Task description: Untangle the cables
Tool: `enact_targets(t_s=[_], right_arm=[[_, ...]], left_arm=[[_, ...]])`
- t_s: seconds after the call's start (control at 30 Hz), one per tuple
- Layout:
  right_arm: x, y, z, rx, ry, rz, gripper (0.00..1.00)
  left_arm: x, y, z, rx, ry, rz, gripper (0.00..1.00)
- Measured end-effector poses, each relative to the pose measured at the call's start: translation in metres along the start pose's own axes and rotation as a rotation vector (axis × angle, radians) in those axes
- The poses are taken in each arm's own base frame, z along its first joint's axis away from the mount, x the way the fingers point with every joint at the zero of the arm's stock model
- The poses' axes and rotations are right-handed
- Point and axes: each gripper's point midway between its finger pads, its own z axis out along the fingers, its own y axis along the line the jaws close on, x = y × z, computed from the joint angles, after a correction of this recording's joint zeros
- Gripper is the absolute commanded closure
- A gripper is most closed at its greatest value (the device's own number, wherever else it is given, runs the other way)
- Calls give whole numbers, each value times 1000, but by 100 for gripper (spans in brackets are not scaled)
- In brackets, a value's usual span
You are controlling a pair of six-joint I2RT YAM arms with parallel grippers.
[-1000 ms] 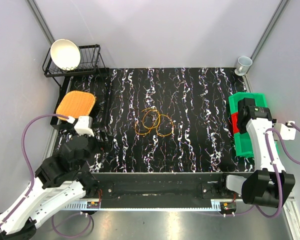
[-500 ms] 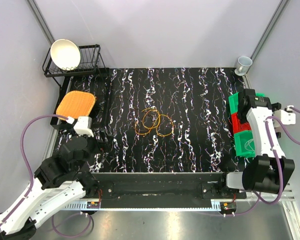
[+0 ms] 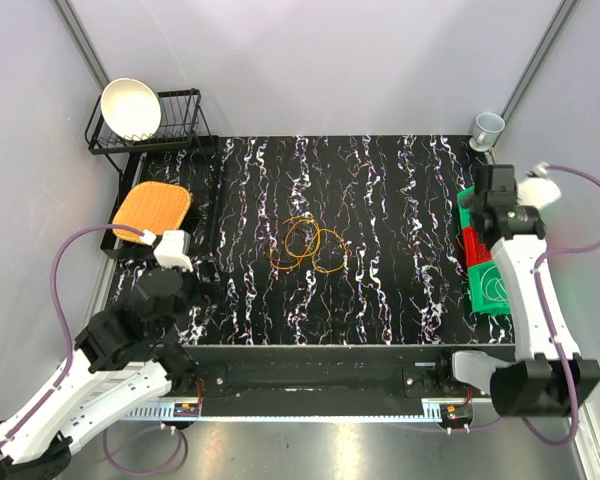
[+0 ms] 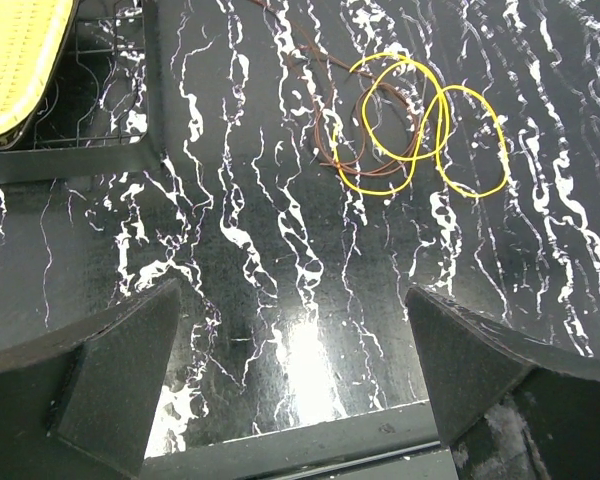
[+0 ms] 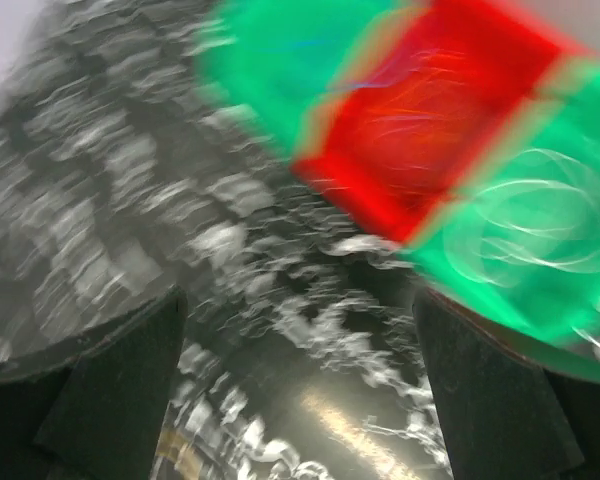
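A tangle of cables lies mid-table: orange-yellow loops (image 3: 320,250) crossed by a darker red-brown one (image 3: 292,240). The left wrist view shows the yellow cable (image 4: 442,135) and the red-brown cable (image 4: 332,150) well ahead of my left gripper (image 4: 290,390), which is open and empty. That left gripper (image 3: 202,285) sits at the near left of the table. My right gripper (image 3: 480,212) hovers at the tray's left edge, open and empty (image 5: 300,390). A pale cable (image 3: 497,285) lies coiled in the tray's near green compartment (image 5: 530,230).
The green tray (image 3: 467,205) with a red middle compartment (image 5: 440,110) stands at the right edge. A wire rack (image 3: 180,120) holding a white bowl (image 3: 132,108) is at the back left, an orange mat (image 3: 152,208) in front of it. A cup (image 3: 488,128) stands back right.
The right arm has swung up and toward the tray's far end, its jaws opening. The near green compartment is now uncovered, with the pale cable lying in it. The left arm barely moved.
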Motion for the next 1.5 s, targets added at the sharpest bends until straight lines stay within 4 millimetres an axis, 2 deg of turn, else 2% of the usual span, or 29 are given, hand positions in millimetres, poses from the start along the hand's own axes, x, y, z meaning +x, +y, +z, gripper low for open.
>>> enact_targets(t_s=[0.13, 0.2, 0.27, 0.37, 0.43, 0.63, 0.7, 0.8, 0.97, 1.17, 1.3, 1.5], right_arm=[[24, 83, -61, -487, 62, -146, 0], [39, 114, -93, -701, 102, -199, 0], [58, 142, -112, -832, 143, -271, 0], [96, 183, -135, -971, 202, -402, 0], [140, 208, -141, -1031, 262, -515, 0], [251, 229, -156, -1110, 428, -787, 5], [270, 231, -167, -1142, 457, -829, 8], [291, 242, -180, -1193, 492, -873, 13], [318, 259, -187, -1237, 526, -910, 25], [361, 266, -183, -1247, 581, -979, 35], [389, 267, -180, -1246, 625, -1017, 38], [416, 275, -173, -1247, 668, -1031, 43]], left_arm=[[2, 1, 3, -19, 12, 8, 1], [2, 2, 4, -27, 13, 8, 1], [2, 3, 4, -33, 12, 5, 1], [1, 4, 4, -42, 6, 1, 1], [0, 5, 5, -48, 3, -2, 1], [0, 6, 5, -51, 3, -2, 1], [1, 6, 5, -53, 6, 0, 1], [1, 6, 6, -56, 10, 3, 1], [1, 6, 6, -57, 10, 1, 1], [1, 7, 6, -64, 8, -3, 1], [0, 9, 7, -70, 7, -6, 1], [0, 11, 7, -80, 5, -10, 1]])
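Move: The orange cable, tangled with a thin brown one, lies about 41 cm to the right hand's left, some 2 cm ahead and 22 cm below; the brown coil's middle is roughly 4 cm farther left, level with it. The red box sits about 3 cm ahead of the right hand and 4 cm to its right, the near green box 8 cm back and 5 cm right, both some 20 cm below. From the left hand the orange cable is about 13 cm ahead, 22 cm right. Towards the orange and brown cables the right hand sweeps about 50 cm left from above the boxes, rising a little first, then sinking to some 15 cm below its start and gaining about 8 cm forward. It turns roughly 100 degrees counter-clockwise on the way, and the wide-open fingers narrow to a bit over half, ending above the tangle's far-left edge with no contact to be seen. ##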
